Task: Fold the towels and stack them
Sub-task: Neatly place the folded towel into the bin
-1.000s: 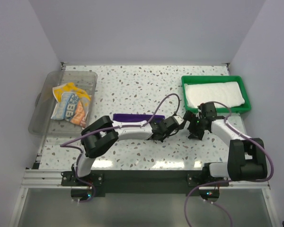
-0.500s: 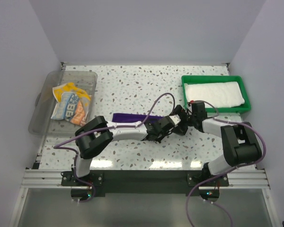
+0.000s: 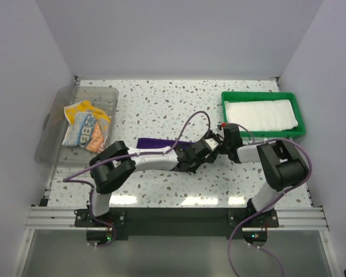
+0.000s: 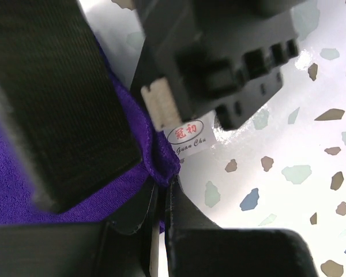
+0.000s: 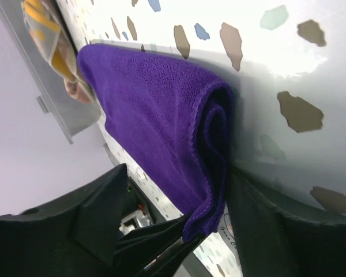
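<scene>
The deep purple towel [image 3: 155, 143] lies folded on the speckled table, left of centre. My left gripper [image 3: 197, 156] is at its right end, and in the left wrist view that gripper [image 4: 164, 184] is shut on the purple towel's [image 4: 6, 173] corner beside a white label [image 4: 189, 135]. My right gripper [image 3: 214, 143] faces it from the right. In the right wrist view the right gripper [image 5: 179, 173] is open, its jaws either side of the purple towel's [image 5: 155, 115] folded end. The white towel [image 3: 262, 114] lies in a green tray [image 3: 259, 95]. The lettered towel [image 3: 86, 128] sits crumpled in a clear bin [image 3: 46, 151].
The green tray stands at the back right and the clear bin along the left edge. Both arms and their purple cables [image 3: 193, 121] crowd together at mid-table. Walls close the table in on the left, back and right.
The right gripper has swung left from near the tray to the purple towel's right end, its jaws narrowing. The left gripper has kept its grip and shifted slightly left.
</scene>
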Available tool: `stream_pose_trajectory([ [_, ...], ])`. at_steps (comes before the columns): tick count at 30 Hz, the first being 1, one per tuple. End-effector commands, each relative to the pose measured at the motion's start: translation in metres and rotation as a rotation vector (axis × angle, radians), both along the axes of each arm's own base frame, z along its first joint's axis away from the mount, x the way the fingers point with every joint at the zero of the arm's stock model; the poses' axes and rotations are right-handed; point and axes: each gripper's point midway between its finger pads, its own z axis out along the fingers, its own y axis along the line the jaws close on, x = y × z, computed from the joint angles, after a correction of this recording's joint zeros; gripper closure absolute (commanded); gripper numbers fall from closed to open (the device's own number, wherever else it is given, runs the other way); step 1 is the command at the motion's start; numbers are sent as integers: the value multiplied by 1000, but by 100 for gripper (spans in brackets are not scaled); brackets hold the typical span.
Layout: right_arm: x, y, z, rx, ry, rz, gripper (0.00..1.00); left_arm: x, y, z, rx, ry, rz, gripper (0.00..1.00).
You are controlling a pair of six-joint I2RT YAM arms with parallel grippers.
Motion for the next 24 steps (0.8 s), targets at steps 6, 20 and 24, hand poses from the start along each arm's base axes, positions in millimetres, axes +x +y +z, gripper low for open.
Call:
stream_pose_trajectory([
  [6,-28,-9,-54,-134,138,16,63,12,-23,39,-132,-31,28,100],
  [20,2,-31,-25,-387,25,110,100,27,0,81,-189,-72,114,14],
  [24,23,-44,-7,-493,-19,136,100,39,19,106,-241,-80,172,0],
])
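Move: Just under the right hand, about 2 cm lower and 1 cm nearer the robot, lies the right end of the folded purple towel. The green bin's middle is some 19 cm ahead of that hand and 30 cm to its right, with the folded white towel already in it at about the same place. The left hand still pinches the purple towel by the near corner of this end, whose middle is some 3 cm ahead, level sideways and about 1 cm below. Sinking about 2 cm over the purple towel's right end, the right hand shuts its fingers on the edge, then keeps its pinch while edging about 2 cm forward and right, its fingers tipping nearly 20 degrees more steeply down. Once that grip is closed, the left hand opens wide, lets go of the near corner and lifts off about 6 cm, drifting slightly forward. ##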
